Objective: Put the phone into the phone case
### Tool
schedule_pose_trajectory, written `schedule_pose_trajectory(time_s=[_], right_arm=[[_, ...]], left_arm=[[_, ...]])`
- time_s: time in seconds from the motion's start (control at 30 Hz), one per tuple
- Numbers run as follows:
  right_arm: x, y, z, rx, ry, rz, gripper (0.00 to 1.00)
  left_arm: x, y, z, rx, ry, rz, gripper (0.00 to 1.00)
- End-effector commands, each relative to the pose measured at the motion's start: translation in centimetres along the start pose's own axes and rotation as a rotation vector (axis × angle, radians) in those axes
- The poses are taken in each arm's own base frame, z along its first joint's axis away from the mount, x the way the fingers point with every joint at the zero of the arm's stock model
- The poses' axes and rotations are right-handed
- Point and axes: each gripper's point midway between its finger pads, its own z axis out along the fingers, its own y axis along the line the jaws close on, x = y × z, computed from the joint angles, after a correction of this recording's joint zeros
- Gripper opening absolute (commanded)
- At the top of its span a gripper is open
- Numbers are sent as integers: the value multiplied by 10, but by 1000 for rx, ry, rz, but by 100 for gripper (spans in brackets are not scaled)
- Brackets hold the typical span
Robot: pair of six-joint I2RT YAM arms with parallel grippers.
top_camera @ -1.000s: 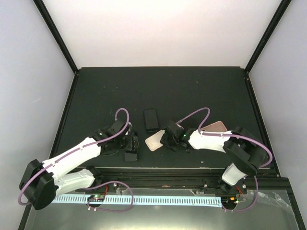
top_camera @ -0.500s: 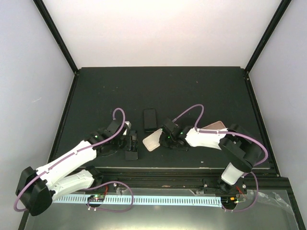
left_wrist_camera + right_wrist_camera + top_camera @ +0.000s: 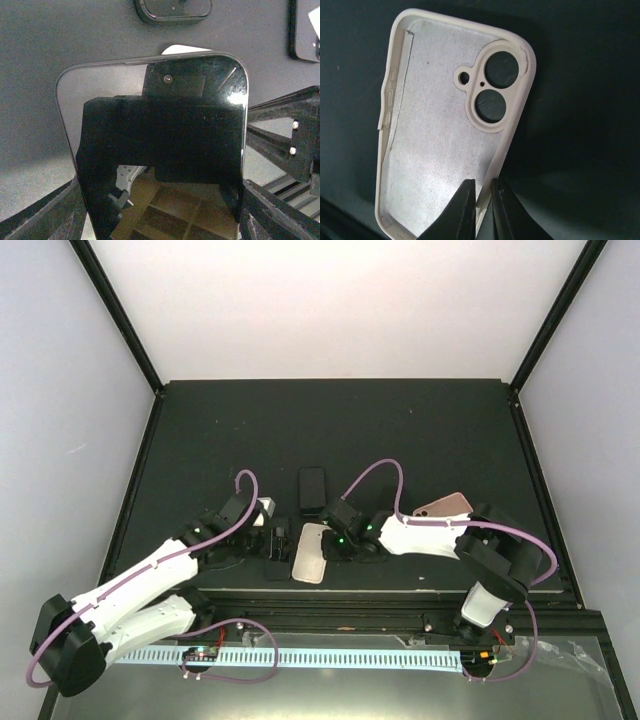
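The phone [image 3: 150,100], glossy black screen up, fills the left wrist view. My left gripper [image 3: 160,220] is shut on its two long edges, and in the top view it [image 3: 276,552] sits left of centre near the table's front edge. The phone case [image 3: 435,135] is beige and lies open side up, with its two camera holes showing. In the top view the case [image 3: 310,555] lies just right of the left gripper. My right gripper [image 3: 482,187] is shut on the case's right side wall, one finger inside and one outside.
A black phone-shaped object [image 3: 313,490] lies flat behind the two grippers. A pink one [image 3: 445,505] lies partly under the right arm. The table's front rail [image 3: 380,600] runs close in front of both grippers.
The right gripper closed on the case's side wall and dragged the case left and nearer, turning it lengthwise next to the left gripper. The left gripper shifted slightly right.
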Motion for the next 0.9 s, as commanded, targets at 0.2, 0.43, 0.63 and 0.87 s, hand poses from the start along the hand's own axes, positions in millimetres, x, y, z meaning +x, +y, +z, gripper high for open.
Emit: schedule_pose_trajectory(time_s=[0.2, 0.43, 0.63, 0.87], right_arm=[[0, 25, -11, -57, 7, -180, 28], [-11, 11, -24, -29, -76, -235, 39], [-1, 1, -32, -116, -123, -237, 41], [-1, -20, -46, -140, -211, -199, 45]], left_arm=[[-10, -33, -4, 147, -13, 16, 65], [-14, -50, 2, 211, 12, 34, 63], [-16, -60, 7, 239, 40, 64, 63], [-17, -79, 12, 309, 59, 144, 63]])
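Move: From the left hand, which holds a black phone, the cream phone case lies flat about 6 cm to the right, 4 cm back and some 8 cm below. The other black phone, lying on the table, is roughly 7 cm right and 11 cm ahead of that hand. From the right hand, whose fingers pinch the case's right long rim, the case's middle is about 4 cm left and 2 cm back; that same lying phone is some 4 cm left and 12 cm ahead. Carry the held phone about 4.5 cm to the right with the left gripper, at nearly the same height, until it overhangs the left part of the case; keep the grip and turn the wrist slightly clockwise. Meanwhile nudge the right hand a touch left, open its fingers off the rim, lift, then draw it away to the right and a little back, clear of the case. ##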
